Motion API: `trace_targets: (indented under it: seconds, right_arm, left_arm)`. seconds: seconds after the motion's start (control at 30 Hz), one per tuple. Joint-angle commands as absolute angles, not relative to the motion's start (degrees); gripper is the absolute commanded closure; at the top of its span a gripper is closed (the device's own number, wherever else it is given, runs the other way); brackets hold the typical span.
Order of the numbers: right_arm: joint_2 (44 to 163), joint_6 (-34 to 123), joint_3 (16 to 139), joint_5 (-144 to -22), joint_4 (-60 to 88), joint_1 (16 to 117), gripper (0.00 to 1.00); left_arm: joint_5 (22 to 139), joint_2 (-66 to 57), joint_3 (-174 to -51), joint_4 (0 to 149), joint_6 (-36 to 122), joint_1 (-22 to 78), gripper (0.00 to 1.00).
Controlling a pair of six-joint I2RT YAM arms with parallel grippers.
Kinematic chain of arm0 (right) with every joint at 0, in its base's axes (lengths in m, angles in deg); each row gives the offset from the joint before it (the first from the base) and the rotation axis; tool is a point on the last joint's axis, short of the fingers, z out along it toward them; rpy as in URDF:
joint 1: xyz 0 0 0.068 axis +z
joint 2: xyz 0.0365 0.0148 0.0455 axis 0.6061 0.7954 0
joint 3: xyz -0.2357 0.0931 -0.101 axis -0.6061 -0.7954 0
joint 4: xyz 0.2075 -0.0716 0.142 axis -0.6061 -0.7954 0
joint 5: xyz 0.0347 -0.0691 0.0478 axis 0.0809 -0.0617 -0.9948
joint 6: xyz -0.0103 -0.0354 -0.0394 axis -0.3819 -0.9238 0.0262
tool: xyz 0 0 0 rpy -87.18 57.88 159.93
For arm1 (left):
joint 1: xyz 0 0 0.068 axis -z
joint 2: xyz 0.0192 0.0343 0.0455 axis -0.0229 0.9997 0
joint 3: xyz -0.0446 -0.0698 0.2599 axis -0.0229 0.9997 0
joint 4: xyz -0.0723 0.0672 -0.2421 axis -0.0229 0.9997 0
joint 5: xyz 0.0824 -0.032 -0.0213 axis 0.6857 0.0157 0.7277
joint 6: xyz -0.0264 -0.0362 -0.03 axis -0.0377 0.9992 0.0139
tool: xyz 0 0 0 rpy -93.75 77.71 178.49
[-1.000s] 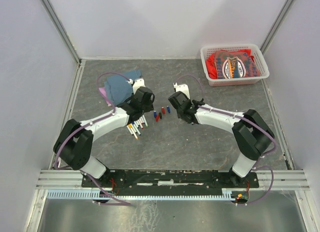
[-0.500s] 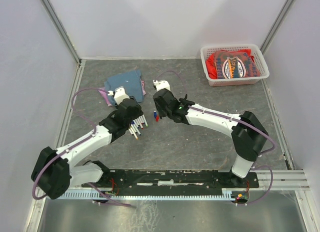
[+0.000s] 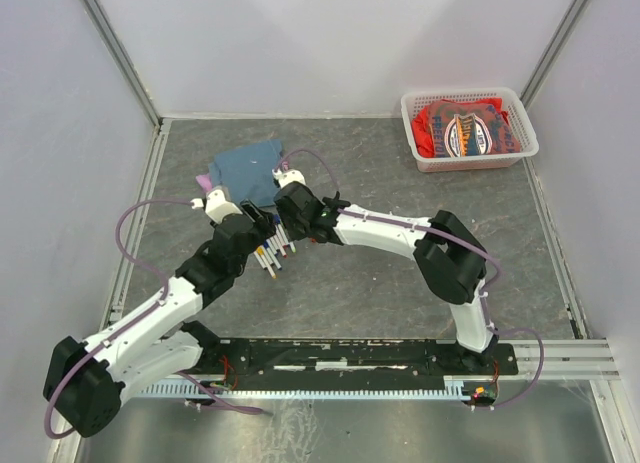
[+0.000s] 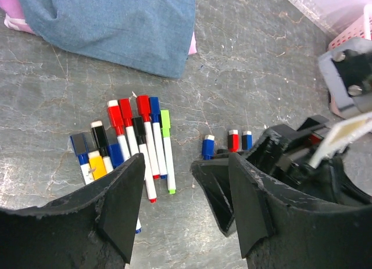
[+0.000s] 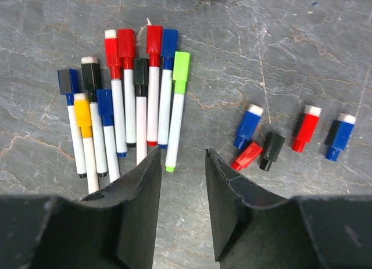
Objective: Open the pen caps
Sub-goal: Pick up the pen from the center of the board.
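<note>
Several white-barrelled pens lie side by side on the grey table (image 5: pixel 302 42), their pen caps on: red (image 5: pixel 126 43), blue (image 5: pixel 169 42), green (image 5: pixel 181 68), black (image 5: pixel 141 71), yellow (image 5: pixel 82 117). Loose pen caps lie to their right: blue (image 5: pixel 248 126), red (image 5: pixel 247 155), black (image 5: pixel 271 150), red (image 5: pixel 306 128), blue (image 5: pixel 340 136). My right gripper (image 5: pixel 182 158) hovers open just below the green pen's tip, nothing between its fingers. My left gripper (image 4: pixel 186 164) is open beside it, over the pen row (image 4: pixel 139 141). In the top view the right gripper (image 3: pixel 285 223) and left gripper (image 3: pixel 258 233) nearly meet above the pens (image 3: pixel 272 258).
A blue cloth (image 3: pixel 248 168) lies just behind the pens, with a pink cloth (image 3: pixel 205 183) under its left edge. A white basket (image 3: pixel 415 133) holding red fabric stands at the back right. The right arm's black wrist (image 4: pixel 302 158) crowds the left gripper's right finger.
The right gripper swung left from above the loose caps to the pen row. The left arm drew back to the near left. Both sets of jaws opened wider.
</note>
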State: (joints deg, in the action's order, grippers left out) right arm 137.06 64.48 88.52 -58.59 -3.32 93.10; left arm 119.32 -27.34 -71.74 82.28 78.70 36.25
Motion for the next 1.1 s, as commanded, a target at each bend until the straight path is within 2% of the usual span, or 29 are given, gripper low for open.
trace_targets:
  seconds: [0.0, 0.47, 1.07]
  right_arm:
    - [139.59, 65.41, 94.11, -59.14, -4.67, 93.63, 0.57]
    - [145.84, 66.26, 99.35, -58.73, -8.04, 93.64, 0.57]
    - [148.53, 66.65, 100.34, -58.41, -8.02, 93.64, 0.57]
  left_arm:
    - [121.53, -29.96, -70.83, 80.76, 81.36, 35.94, 0.34]
    - [121.53, -33.13, -69.68, 81.08, 81.06, 35.94, 0.34]
    - [121.53, -34.08, -69.36, 80.8, 81.26, 36.01, 0.34]
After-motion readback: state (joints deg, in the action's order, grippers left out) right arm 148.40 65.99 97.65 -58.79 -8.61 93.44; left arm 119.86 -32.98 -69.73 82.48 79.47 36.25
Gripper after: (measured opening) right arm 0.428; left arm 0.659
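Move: The green-capped pen, at the right-hand end of the row, has its middle about 5 cm ahead of the right hand, 3 cm to its left and 8 cm below. Against its left side lies the blue-capped pen, centred 7 cm ahead and 5 cm left of the hand. The loose blue cap is some 6 cm ahead and 4 cm right; the loose black cap 5 cm ahead and 7 cm right. From the left hand the green-capped pen is roughly 8 cm ahead, 3 cm right, 15 cm below. Towards the green-capped pen the right hand comes down about 5 cm, edging 1.5 cm left in the first third and then sinking nearly straight, with an easing midway. The wrist tips a few degrees further down; the fingers stay partly open, their gap coming down over the pen's near, capless end without yet closing on it. ##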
